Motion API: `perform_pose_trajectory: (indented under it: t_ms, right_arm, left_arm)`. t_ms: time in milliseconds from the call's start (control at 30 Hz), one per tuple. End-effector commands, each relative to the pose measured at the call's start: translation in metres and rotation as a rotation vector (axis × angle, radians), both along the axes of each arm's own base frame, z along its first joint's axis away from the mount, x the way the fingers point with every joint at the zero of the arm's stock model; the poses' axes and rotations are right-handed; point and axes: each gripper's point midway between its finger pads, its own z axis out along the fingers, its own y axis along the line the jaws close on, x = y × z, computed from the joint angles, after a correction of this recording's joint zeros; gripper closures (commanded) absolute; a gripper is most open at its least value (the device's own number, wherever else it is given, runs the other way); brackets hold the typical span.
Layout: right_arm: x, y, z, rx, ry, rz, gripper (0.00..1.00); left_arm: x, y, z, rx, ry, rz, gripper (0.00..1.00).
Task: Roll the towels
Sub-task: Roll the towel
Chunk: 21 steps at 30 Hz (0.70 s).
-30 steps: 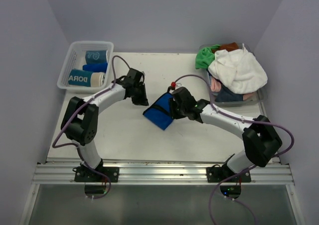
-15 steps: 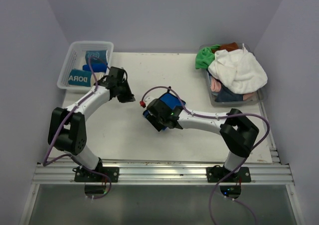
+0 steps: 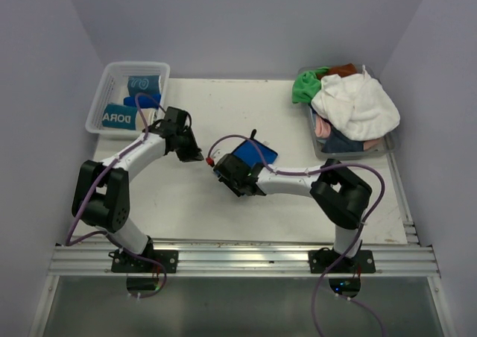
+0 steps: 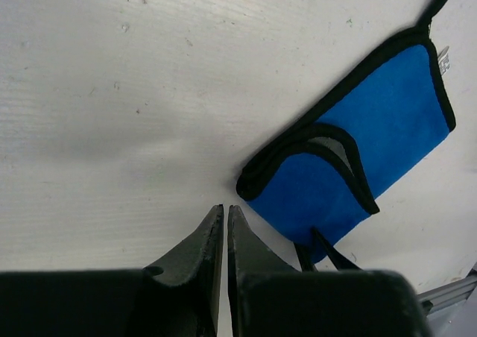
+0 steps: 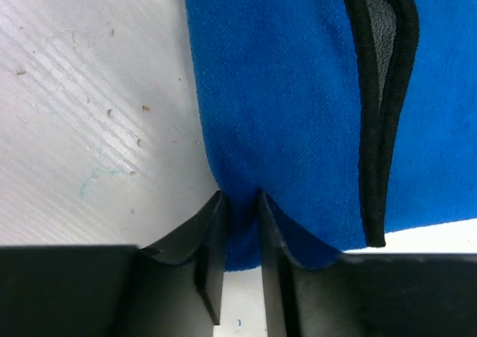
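A royal blue towel (image 3: 258,156) with black edging lies folded on the white table (image 3: 223,106), mid-centre. My right gripper (image 3: 232,176) sits at its near-left end. In the right wrist view the right gripper (image 5: 240,200) is shut on a pinched fold of the blue towel (image 5: 298,91). My left gripper (image 3: 195,156) hovers just left of the towel. In the left wrist view the left gripper (image 4: 225,209) is shut and holds nothing, a short gap from the corner of the blue towel (image 4: 365,143).
A clear basket (image 3: 100,102) at the back left holds rolled towels, one teal and beige (image 3: 121,117), one blue (image 3: 147,99). A bin (image 3: 350,154) at the back right is heaped with loose towels, white (image 3: 354,106) and green (image 3: 305,87) on top.
My right gripper swung from the towel's right side round to its near-left end and closed on the cloth. My left gripper drew back left off the towel.
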Motion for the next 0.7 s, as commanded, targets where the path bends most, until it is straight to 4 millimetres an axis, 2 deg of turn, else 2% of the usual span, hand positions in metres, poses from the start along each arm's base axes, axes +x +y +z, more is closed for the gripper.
perform_pose_trajectory:
  t_ms: [0,100,167,300,333,367,400,500,667]
  right_arm:
    - [0.006,0.003,0.001,0.021,-0.035,-0.029,0.75]
    - [0.003,0.006,0.004,0.051,-0.016,-0.019,1.00]
    - [0.003,0.008,0.013,0.100,-0.004,-0.015,1.00]
    - [-0.003,0.011,0.021,0.191,0.058,0.015,1.00]
    - [-0.004,0.010,0.021,0.199,0.072,0.020,1.00]
    - [-0.007,0.012,0.021,0.223,0.102,0.028,1.00]
    - [-0.009,0.012,0.022,0.237,0.115,0.032,1.00]
    - [-0.006,0.010,0.026,0.282,0.146,0.018,1.00]
    - [-0.006,0.010,0.029,0.355,0.198,0.005,1.00]
  left_arm:
    - [0.002,-0.005,0.006,-0.043,-0.020,0.013,0.91]
    - [-0.002,-0.007,0.007,-0.059,-0.019,0.006,0.85]
    - [-0.006,-0.012,0.007,-0.087,-0.014,-0.013,0.80]
    - [-0.017,-0.029,0.002,-0.165,0.004,-0.073,0.63]
    - [-0.020,-0.033,-0.001,-0.173,0.017,-0.087,0.50]
    - [-0.024,-0.041,-0.002,-0.197,0.023,-0.120,0.46]
    - [-0.027,-0.045,-0.005,-0.204,0.032,-0.134,0.34]
    - [-0.036,-0.054,-0.014,-0.229,0.057,-0.159,0.24]
    - [-0.040,-0.064,-0.029,-0.254,0.081,-0.155,0.22]
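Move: The left hand hovers over bare table. The folded left end of the blue towel lies some 6 cm to its right, 4 cm back and about 6 cm below; the black loop on the far edge is roughly 16 cm right and 9 cm ahead. The right hand, open, already straddles the fold's near end, right between its fingers, with the towel's flat part about 11 cm ahead and 6 cm to its right. Rightward and back, then increasingly down, the left hand travels about 7 cm towards the fold's left end, spreading its fingers wide and tilting some 10 degrees so they aim further right; no touch yet. The right hand shuts early and pinches the fold's near end, then stays practically in place, rolling about 15 degrees so its fingers point more to the left. ##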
